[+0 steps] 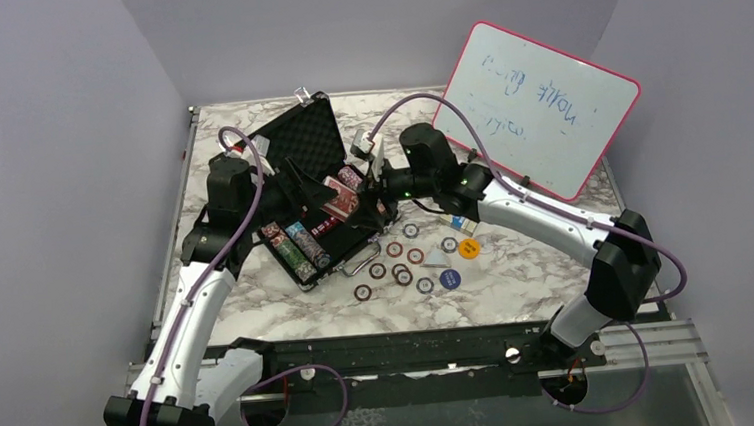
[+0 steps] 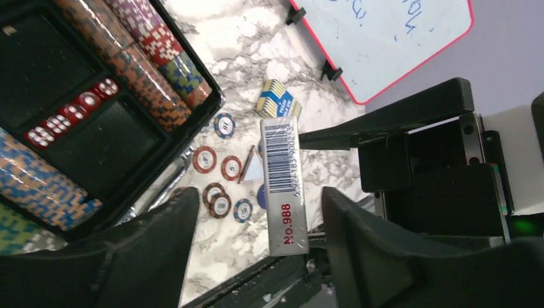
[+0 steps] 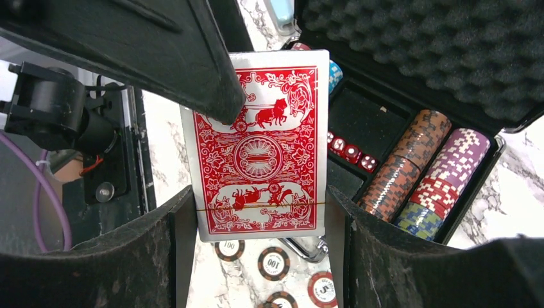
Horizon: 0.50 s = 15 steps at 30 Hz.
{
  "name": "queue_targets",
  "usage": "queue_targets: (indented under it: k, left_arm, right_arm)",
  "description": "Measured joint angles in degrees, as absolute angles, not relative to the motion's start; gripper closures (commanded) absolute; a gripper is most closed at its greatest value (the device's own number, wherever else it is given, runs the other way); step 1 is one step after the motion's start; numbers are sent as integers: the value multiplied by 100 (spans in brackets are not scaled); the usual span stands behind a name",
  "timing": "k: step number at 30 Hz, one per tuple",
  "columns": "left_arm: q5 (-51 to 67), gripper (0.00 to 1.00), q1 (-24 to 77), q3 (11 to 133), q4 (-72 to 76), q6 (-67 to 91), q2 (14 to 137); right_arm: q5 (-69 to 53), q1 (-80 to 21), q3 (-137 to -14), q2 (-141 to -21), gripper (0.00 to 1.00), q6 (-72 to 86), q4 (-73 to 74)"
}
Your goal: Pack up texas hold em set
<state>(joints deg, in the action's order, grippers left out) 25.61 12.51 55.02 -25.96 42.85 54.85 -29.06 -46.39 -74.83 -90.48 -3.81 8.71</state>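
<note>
The black foam-lined case (image 1: 310, 137) lies open, with rows of striped chips (image 1: 300, 243) and red dice (image 2: 70, 115) in its tray. My right gripper (image 3: 260, 196) is shut on a red card deck (image 3: 263, 147), holding it by its long edges above the open case. My left gripper (image 2: 256, 196) stands open around the same deck (image 2: 283, 186), seen edge-on with a barcode; a gap shows on each side. One left finger (image 3: 160, 58) overlaps the deck's upper corner. Loose chips (image 1: 397, 267) lie on the marble in front of the case.
A pink-framed whiteboard (image 1: 541, 106) leans at the back right. An orange button (image 1: 469, 249) and a blue button (image 1: 449, 279) lie among the chips. A small blue-and-yellow box (image 2: 274, 101) sits near the board. The case's silver handle (image 3: 314, 247) points at the chips.
</note>
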Motion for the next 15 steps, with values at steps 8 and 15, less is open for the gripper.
queue_targets:
  k: [8, 15]
  left_arm:
    - [3033, 68, 1251, 5092, -2333, 4397, 5437]
    - [3142, 97, 1238, 5046, -2106, 4523, 5290]
  right_arm:
    - [-3238, -4633, -7426, -9161, 46, -655, 744]
    - [-3420, -4628, -7406, -9223, 26, -666, 521]
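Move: The card deck, still in my right hand above the open case, has its middle about 3 cm right of my left hand, 1 cm back and 1 cm below. From my right hand, it lies some 3 cm left, 1 cm ahead and 1 cm higher. Below my left hand by about 17 cm are the red dice, level with it and 3 cm left, and the brown chips, roughly 5 cm ahead and 4 cm right. I close my left fingers from wide to about a quarter open across the deck's thickness and pinch its free end, one finger over the printed face and the other behind. That hand shifts about 1.5 cm back and 1 cm right, dipping and then rising again. My right hand keeps its grip, easing about 1 cm left and turning slightly counter-clockwise. ##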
